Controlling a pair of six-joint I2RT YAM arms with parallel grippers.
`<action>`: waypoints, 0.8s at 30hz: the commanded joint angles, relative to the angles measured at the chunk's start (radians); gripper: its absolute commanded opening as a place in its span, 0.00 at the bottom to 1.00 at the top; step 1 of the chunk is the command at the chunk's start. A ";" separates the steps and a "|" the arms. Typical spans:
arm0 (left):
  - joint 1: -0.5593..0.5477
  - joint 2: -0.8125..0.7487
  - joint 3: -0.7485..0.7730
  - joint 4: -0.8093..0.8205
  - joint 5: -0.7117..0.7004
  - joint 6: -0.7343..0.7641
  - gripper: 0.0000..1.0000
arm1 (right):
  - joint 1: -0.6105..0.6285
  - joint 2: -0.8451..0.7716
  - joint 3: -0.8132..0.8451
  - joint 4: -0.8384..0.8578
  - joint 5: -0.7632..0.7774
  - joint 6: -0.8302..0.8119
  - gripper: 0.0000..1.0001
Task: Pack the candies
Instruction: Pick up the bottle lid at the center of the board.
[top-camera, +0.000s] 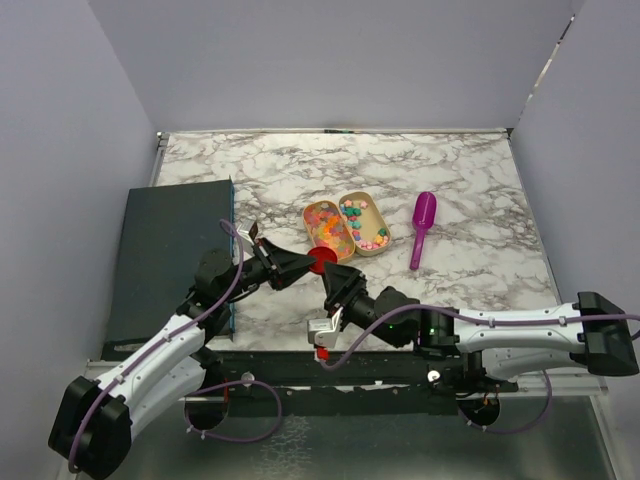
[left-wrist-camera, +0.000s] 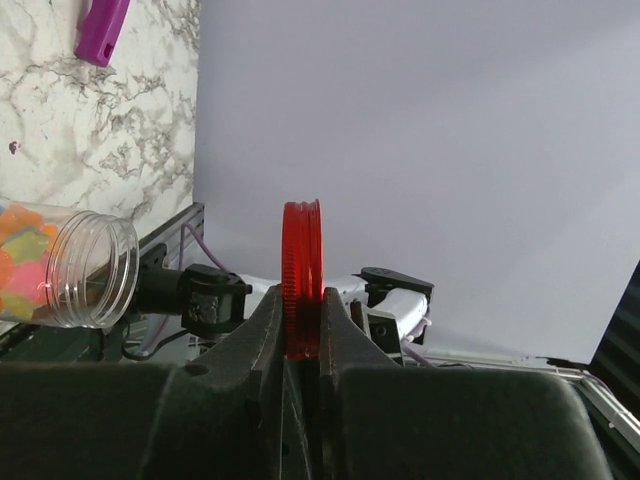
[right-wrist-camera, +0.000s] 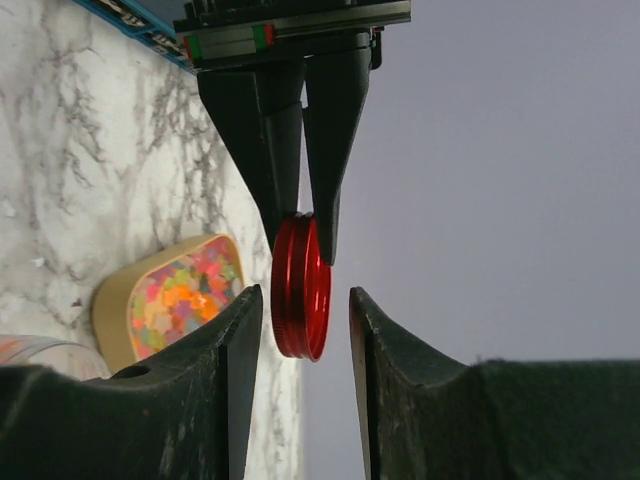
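Note:
The candies lie in two tan oval trays, one (top-camera: 330, 228) beside the other (top-camera: 365, 222), mid-table; one tray of candies (right-wrist-camera: 180, 295) also shows in the right wrist view. My left gripper (top-camera: 308, 263) is shut on a shiny red round lid (left-wrist-camera: 302, 275), held flat above the table. My right gripper (right-wrist-camera: 305, 310) faces it, open, with a finger on each side of the lid (right-wrist-camera: 301, 288) and a gap to both. A clear threaded jar (left-wrist-camera: 85, 270) holding some candies lies at the left in the left wrist view.
A purple scoop (top-camera: 422, 228) lies right of the trays on the marble table (top-camera: 470, 180). A dark flat box (top-camera: 170, 260) covers the table's left side. Grey walls enclose the back and sides.

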 joint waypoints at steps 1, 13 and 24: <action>0.004 -0.019 -0.014 0.031 0.026 -0.035 0.00 | 0.009 0.026 -0.026 0.157 0.063 -0.108 0.38; 0.004 -0.032 -0.029 0.046 0.032 -0.060 0.00 | 0.010 0.054 -0.064 0.282 0.081 -0.182 0.01; 0.004 -0.065 -0.044 0.045 0.008 -0.039 0.55 | 0.010 -0.021 -0.026 0.101 0.079 -0.022 0.01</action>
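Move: The red bottle lid, held flat by its edge in the left gripper, has its middle about 3 cm to that hand's right and 1 cm ahead at the same height. From the right hand it lies roughly 2 cm ahead and 2 cm left, level with it, its near edge between the open fingers. From the right hand the bottle stands about 4 cm to the right, neither ahead nor back, some 17 cm below; the orange-candy box is about 19 cm straight ahead and 21 cm below. Shut the right gripper on the near edge of the lid, easing that hand barely half a centimetre forward and tipping its fingers up some 8 degrees until they pinch the rim. Keep the left gripper's hold meanwhile, rising about 1 cm, then open its fingers to let go of the far edge, leaving them around the lid without drawing away. ##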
